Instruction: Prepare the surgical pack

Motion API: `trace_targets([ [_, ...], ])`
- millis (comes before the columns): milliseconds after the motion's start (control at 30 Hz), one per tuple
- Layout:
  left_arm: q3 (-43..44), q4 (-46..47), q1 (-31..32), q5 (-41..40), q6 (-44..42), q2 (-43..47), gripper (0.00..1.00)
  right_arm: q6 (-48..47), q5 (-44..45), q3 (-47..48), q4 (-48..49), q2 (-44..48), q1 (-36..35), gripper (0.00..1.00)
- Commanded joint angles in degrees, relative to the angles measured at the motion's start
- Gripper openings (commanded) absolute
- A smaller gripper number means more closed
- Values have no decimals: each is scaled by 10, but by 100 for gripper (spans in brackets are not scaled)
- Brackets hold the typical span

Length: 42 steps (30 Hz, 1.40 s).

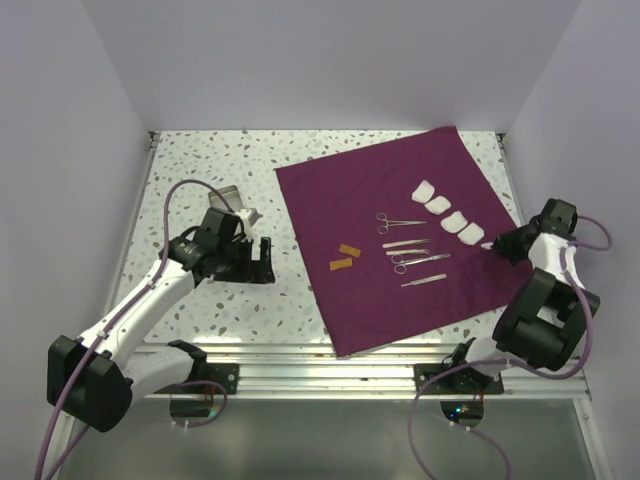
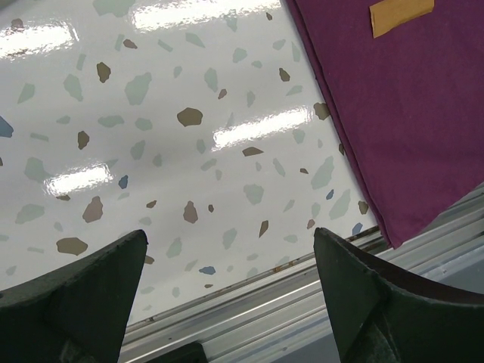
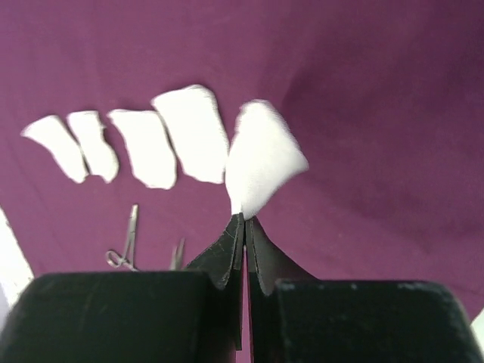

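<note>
The surgical pack's plum-purple cloth lies spread flat on the table. A diagonal row of white pads lies on it. Steel scissors-like instruments sit at its middle and two orange strips near its left edge. My right gripper hangs over the cloth's right side. In the right wrist view that gripper is shut on the near corner of one white pad, beside the other pads. My left gripper stands open with nothing between its fingers, over bare table left of the cloth.
A small shiny steel tray lies on the speckled table behind the left arm. A metal rail runs along the table's near edge. White walls close in the left, right and back sides.
</note>
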<state>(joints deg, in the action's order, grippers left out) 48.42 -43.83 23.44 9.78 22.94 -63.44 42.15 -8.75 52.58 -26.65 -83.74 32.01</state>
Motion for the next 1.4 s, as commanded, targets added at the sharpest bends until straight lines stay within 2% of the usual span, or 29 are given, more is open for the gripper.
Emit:
trace_targets([
  [0, -1, -5, 3, -4, -9, 3, 95, -5, -29, 16, -7, 23, 0, 0],
  [167, -3, 1, 4, 0, -6, -3, 95, -22, -103, 31, 73, -23, -19, 0],
  [400, -5, 2, 3, 0, -2, -12, 95, -30, -159, 61, 123, -89, -34, 0],
  [633, 7, -1, 3, -9, -10, -26, 95, -41, -166, 80, 136, -128, -34, 0],
  [933, 8, -1, 3, -11, -16, -29, 96, -48, -172, 47, 158, -153, -35, 0],
  [1367, 4, 4, 2, -7, -20, -33, 96, -77, -144, 65, 109, -176, -34, 0],
])
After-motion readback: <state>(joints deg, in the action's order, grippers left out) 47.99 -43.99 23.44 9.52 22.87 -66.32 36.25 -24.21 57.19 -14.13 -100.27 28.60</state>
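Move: The right hand already holds the fifth gauze pad by its end, some 7 cm above the cloth; the fourth pad, where it is being taken, lies about 8 cm ahead and 3 cm to the left. The third pad is roughly 12 cm ahead and 8 cm left, while the nearer clamp lies level with the hand, about 18 cm to its left. From the left hand the fourth pad is around 18 cm ahead, 58 cm to the right and 11 cm below. The right arm, fingers still shut on the end of the gauze pad, lifts it a centimetre or so more and swings it about 7 cm forward and 3 cm left to the fourth pad in the row, the wrist turning some 15 degrees counter-clockwise and the fingertips tipping outward. It then sinks about 3 cm, drawing back a centimetre towards the base as the wrist tip eases slightly, so that the held pad comes down over the fourth one while the pinch keeps. ##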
